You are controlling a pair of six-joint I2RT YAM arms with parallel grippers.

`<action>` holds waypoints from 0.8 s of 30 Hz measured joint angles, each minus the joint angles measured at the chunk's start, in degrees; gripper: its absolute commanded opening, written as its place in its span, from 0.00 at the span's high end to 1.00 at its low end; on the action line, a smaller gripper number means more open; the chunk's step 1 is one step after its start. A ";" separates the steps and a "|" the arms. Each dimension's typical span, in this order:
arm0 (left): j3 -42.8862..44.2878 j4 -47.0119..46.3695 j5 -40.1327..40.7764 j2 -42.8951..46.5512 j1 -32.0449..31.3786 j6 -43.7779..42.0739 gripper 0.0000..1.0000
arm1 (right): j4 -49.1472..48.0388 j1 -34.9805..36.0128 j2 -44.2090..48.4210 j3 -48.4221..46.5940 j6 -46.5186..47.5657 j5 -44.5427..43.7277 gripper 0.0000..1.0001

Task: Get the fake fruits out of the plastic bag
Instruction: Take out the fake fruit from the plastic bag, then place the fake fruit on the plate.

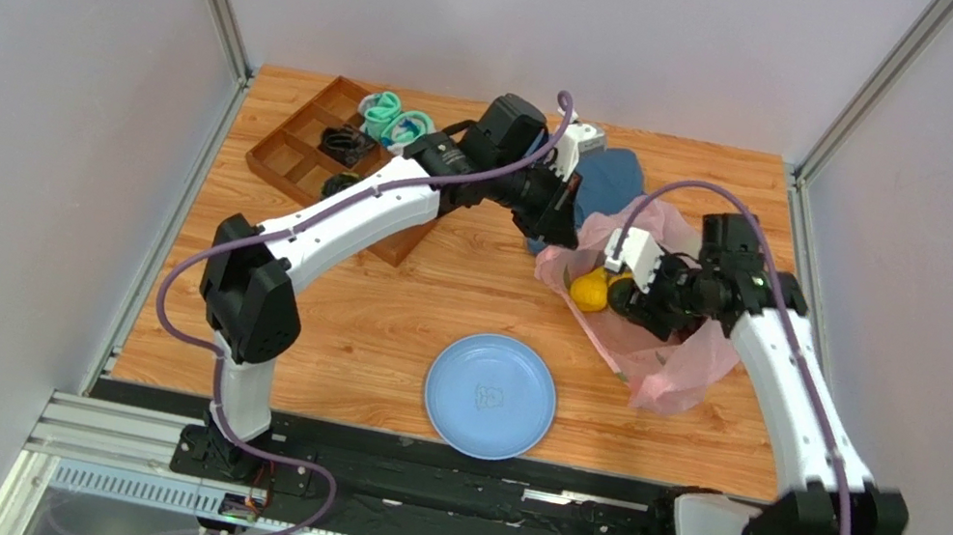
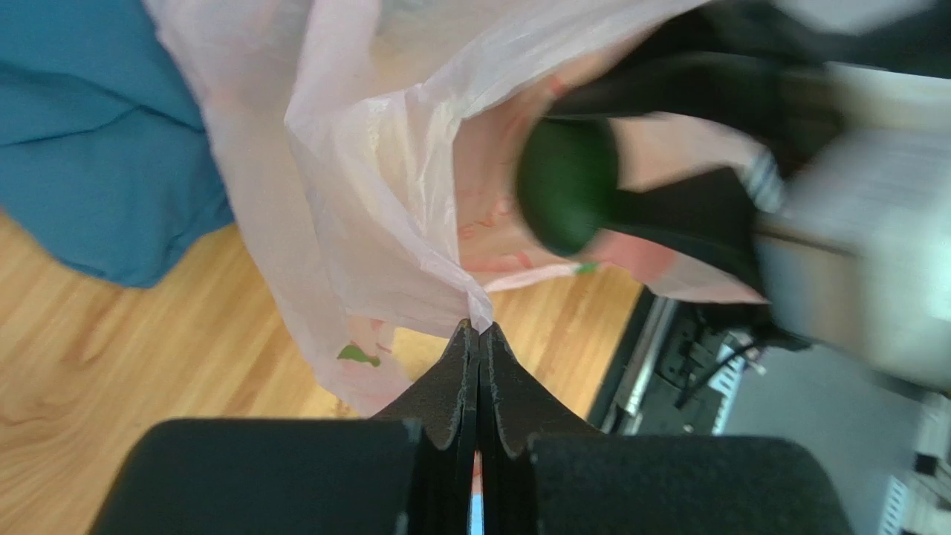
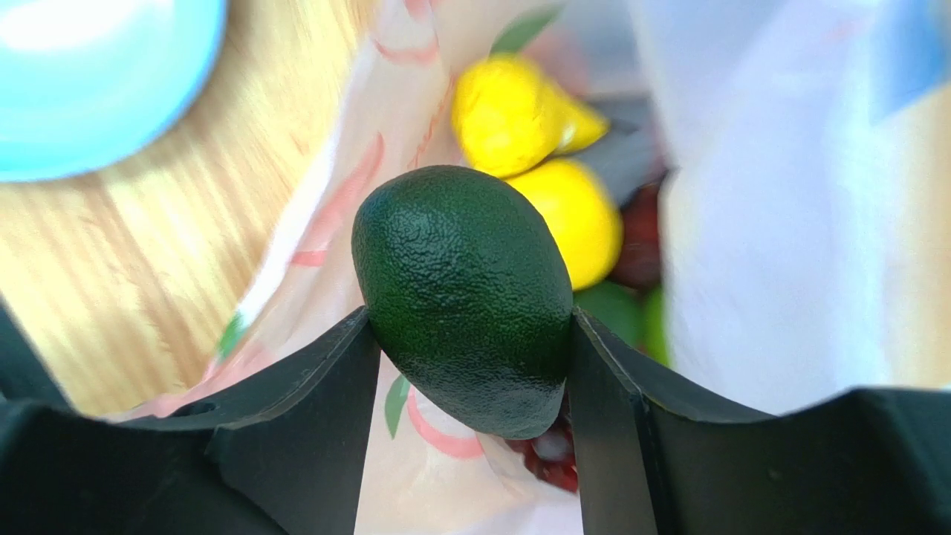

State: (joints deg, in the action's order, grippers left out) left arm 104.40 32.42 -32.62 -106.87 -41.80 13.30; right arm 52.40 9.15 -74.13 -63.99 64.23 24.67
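The pink plastic bag (image 1: pixel 673 354) lies at the right of the table. My left gripper (image 2: pixel 480 334) is shut on the bag's edge (image 2: pixel 391 212) and holds it up. My right gripper (image 3: pixel 469 334) is shut on a dark green avocado (image 3: pixel 463 295), over the bag's mouth. The avocado also shows in the left wrist view (image 2: pixel 566 184). Inside the bag I see a yellow pear (image 3: pixel 514 112), a yellow citrus (image 3: pixel 580 212), a dark red fruit (image 3: pixel 642 240) and something green (image 3: pixel 625 312). A yellow fruit (image 1: pixel 589 291) shows at the bag's mouth in the top view.
A light blue plate (image 1: pixel 489 395) sits at the front middle. A dark blue cloth (image 1: pixel 610 174) lies behind the bag. A brown compartment tray (image 1: pixel 312 151) with teal socks (image 1: pixel 391 120) stands at the back left.
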 measured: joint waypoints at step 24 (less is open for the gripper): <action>-1.33 1.29 -2.67 7.50 22.16 2.95 0.21 | -6.64 34.64 -3.61 2.34 -12.22 5.79 0.70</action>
State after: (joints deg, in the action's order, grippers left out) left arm 103.07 33.71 -35.29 -99.37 -19.64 16.25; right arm 45.76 43.79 -77.73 -61.65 52.01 30.46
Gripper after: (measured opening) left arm 0.795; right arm 0.591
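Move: The plate I carry the avocado to in my right hand lies about 14 cm back and 16 cm left of that hand, some 14 cm below. The open plastic bag's middle is 2 cm ahead and 5 cm right, 10 cm down; a yellow fruit 1 cm ahead, 4 cm left, 9 cm down. From my left hand, still pinching the rim, the bag's middle is level ahead, 14 cm right, 20 cm below; the blue cloth 13 cm ahead, 3 cm right, 24 cm down. With the avocado kept in its grip, my right hand climbs about 6 cm while drawing back out of the bag's mouth, then swings left and sinks over the plate, about 20 cm across in all, turning some 30 degrees counter-clockwise. My left hand pushes forward with the rim, opens wide to let go of the plastic, then sweeps left and up, away from the bag. ##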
